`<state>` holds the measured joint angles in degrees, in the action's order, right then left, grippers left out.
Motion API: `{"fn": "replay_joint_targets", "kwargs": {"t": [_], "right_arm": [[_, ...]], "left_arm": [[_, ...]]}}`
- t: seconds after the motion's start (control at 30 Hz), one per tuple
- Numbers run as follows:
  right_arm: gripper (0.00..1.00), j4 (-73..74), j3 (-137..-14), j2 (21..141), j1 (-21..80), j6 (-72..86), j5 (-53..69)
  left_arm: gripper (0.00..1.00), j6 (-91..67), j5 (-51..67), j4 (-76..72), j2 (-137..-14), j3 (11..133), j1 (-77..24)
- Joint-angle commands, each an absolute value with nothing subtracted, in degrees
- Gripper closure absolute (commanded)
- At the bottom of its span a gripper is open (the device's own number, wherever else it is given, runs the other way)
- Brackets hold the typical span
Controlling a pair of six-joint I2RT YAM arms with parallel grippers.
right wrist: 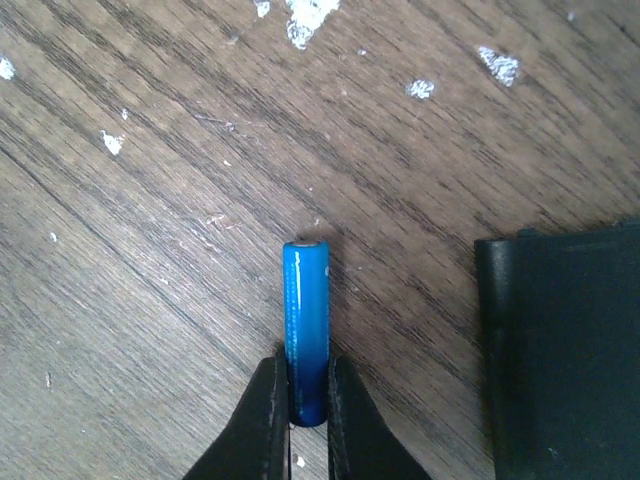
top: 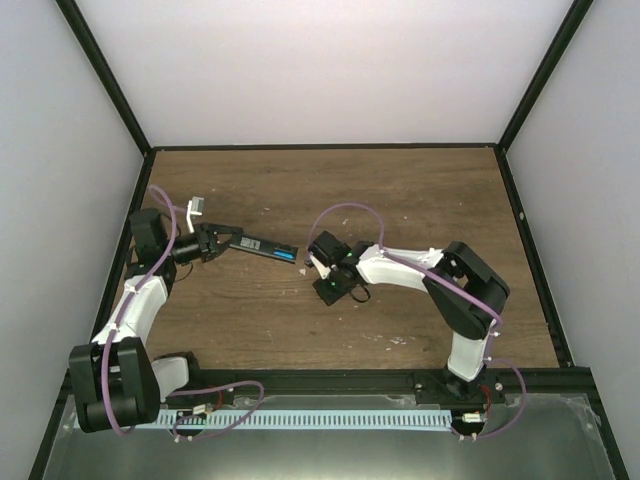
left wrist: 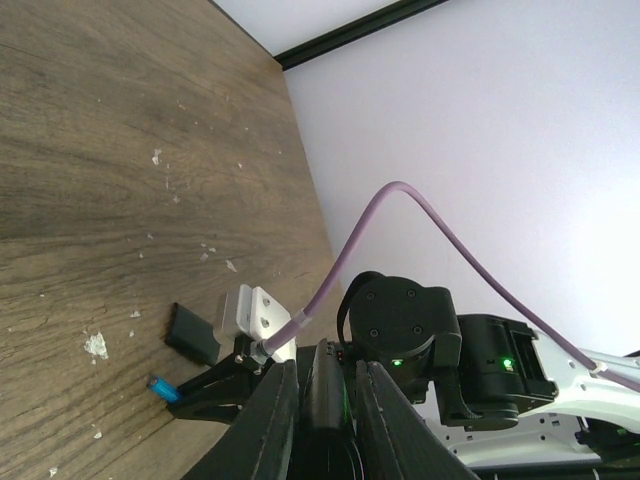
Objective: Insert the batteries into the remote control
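In the left wrist view my left gripper (left wrist: 322, 400) is shut on the remote control (left wrist: 323, 385), a slim black bar clamped on edge between the fingers. From above, the remote control (top: 262, 247) juts right from the left gripper (top: 222, 243), with a bit of blue near its right end. A blue battery (right wrist: 305, 325) lies on the wood, and my right gripper (right wrist: 308, 405) is shut on its near end. The left wrist view shows that battery's tip (left wrist: 163, 388) at the right gripper's fingertips. In the top view the right gripper (top: 314, 266) sits just right of the remote's end.
A short black cover piece (right wrist: 560, 350) lies on the table right beside the held battery, also seen as a cover (left wrist: 192, 332) in the left wrist view. White specks (right wrist: 303, 28) dot the wooden table (top: 420, 200). Black frame rails and pale walls enclose the table.
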<state>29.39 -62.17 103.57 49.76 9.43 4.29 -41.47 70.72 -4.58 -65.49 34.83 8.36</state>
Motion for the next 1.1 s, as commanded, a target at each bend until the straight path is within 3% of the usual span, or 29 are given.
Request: {"fn": "replay_joint_targets", "kwargs": {"t": [0.0, 0.43, 0.67, 1.07], "right_arm": [[0.98, 29.47, -61.62, 104.60, 50.01, 8.32, 1.84], [0.99, 36.74, -62.76, 94.45, 48.32, 7.85, 0.25], [0.99, 49.75, -74.76, 90.94, 47.02, 3.73, -0.32], [0.99, 64.24, -95.41, 95.88, 47.02, 1.33, 7.12]], "left_arm": [[1.00, -41.48, 71.14, -5.73, -65.09, 35.16, 8.53], [1.00, -41.99, 74.16, -6.69, -65.46, 34.49, 8.62], [1.00, -40.70, 76.45, -6.11, -66.43, 34.54, 8.32], [1.00, -39.69, 75.93, -6.09, -67.45, 32.82, 3.05]]}}
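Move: My right hand already has the second battery pinched just above the table. The battery slot of the remote, held high in my left hand, lies about 2 cm ahead of my right hand, 6 cm to its left and some 17 cm above. The black battery cover lies on the table about 3 cm ahead and 5 cm to the right. From my left hand, that held battery is roughly 5 cm back, 13 cm to the right and 20 cm below. Keeping my right fingers shut on the battery, I lift it off the wood, slowly at first and then fast, some 19 cm up to the remote's open end. I drift a little right early on, then swing back left and about 3 cm forward, tilting the fingertips about 10 degrees forward and left. Late on, my left hand brings the remote about 3 cm right and back towards the battery, turning slightly clockwise. ##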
